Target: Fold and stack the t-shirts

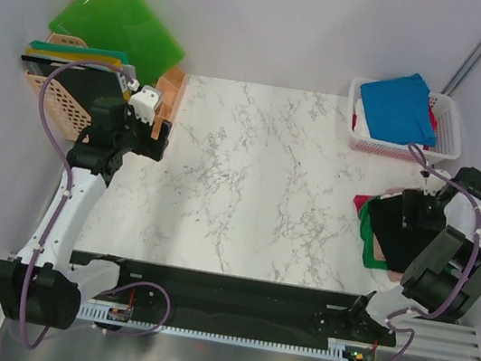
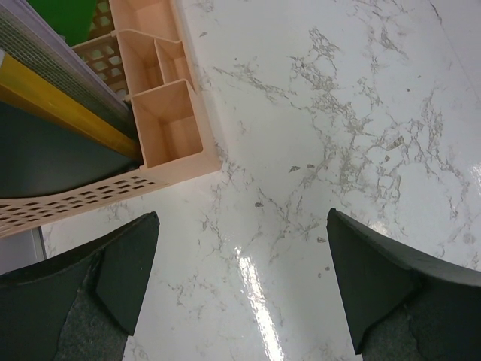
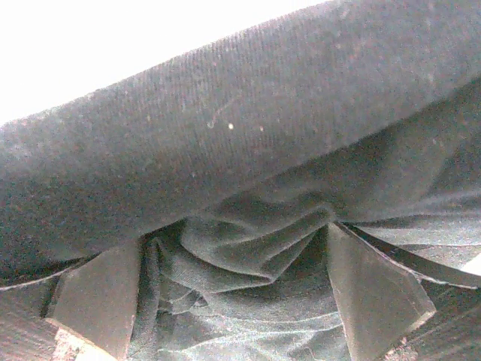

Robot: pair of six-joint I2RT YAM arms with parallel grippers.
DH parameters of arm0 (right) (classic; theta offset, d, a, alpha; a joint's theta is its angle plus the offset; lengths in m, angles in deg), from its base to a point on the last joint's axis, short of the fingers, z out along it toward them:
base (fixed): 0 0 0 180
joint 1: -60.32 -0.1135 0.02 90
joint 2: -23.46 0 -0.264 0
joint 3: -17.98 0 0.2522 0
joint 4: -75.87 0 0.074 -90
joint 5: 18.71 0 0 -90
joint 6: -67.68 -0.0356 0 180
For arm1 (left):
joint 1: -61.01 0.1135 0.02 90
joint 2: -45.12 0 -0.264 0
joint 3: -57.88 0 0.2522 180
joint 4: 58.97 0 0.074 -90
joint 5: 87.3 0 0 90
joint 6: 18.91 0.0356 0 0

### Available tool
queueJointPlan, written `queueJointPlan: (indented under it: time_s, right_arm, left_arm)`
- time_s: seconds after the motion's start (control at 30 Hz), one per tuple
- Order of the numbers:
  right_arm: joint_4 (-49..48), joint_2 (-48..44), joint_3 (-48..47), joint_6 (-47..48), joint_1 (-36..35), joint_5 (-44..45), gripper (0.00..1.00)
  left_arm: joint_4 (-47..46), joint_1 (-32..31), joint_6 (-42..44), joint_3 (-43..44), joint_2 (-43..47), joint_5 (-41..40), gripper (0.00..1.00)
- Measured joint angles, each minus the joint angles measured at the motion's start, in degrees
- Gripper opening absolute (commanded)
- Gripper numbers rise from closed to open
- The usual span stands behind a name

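Note:
A bright blue t-shirt [image 1: 401, 105] lies on top of a white basket at the back right, with red cloth under it. On the table's right edge is a stack of t-shirts with a black t-shirt [image 1: 394, 234] on top and green, pink and red edges showing beneath. My right gripper [image 1: 412, 208] is down on that stack. In the right wrist view its jaws [image 3: 234, 237] stand wide apart, with bunched folds of the black t-shirt [image 3: 248, 113] between them. My left gripper [image 1: 157, 138] hangs open over bare marble [image 2: 242, 226] at the left, holding nothing.
A peach desk organiser [image 1: 174, 92] [image 2: 169, 120] stands just beyond the left gripper. Beside it is a perforated peach basket [image 1: 51, 105] with folders in it, and green plastic folders [image 1: 119, 24] lean behind. The white lattice basket [image 1: 456, 119] sits at the back right corner.

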Motion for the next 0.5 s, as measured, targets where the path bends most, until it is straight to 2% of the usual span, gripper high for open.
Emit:
queueJointPlan:
  time_s: [0.27, 0.4, 0.5]
  right_arm:
    - [10.60, -7.37, 0.55, 6.75, 0.44, -6.29, 0.98]
    - [17.92, -16.35, -5.90, 8.35, 0.44, -10.38, 0.98]
    - [18.84, -22.69, -12.00, 8.55, 0.31, -11.32, 0.98]
  left_arm:
    - [-0.70, 0.00, 0.02, -1.51, 0.00, 1.07, 1.00]
    - [-1.09, 0.00, 0.02, -1.55, 0.00, 1.73, 1.00]
    - [-1.55, -0.07, 0.02, -1.92, 0.09, 2.69, 1.00]
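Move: The right hand's open fingers are already down in the black t-shirt on top of the pile, whose middle lies about 4 cm back and 4 cm left of them, some 3 cm lower. The green edge beneath shows roughly 8 cm back and 12 cm left, and the red corner 2 cm ahead and 17 cm left. The white basket stands about 24 cm ahead and 9 cm left. From the left hand the black t-shirt is about 70 cm right, 10 cm back and 20 cm below. With its wide-open fingertips still in the black cloth, the right hand finishes its pull towards the robot, sliding the pile back and a little left as it draws back about 3 cm and drifts left, low over the table. It then comes free and rises fast, some 16 cm straight off the black t-shirt in all, still open, while the wrist tips the fingers forward and out and turns somewhat counter-clockwise, about 20 degrees altogether. ##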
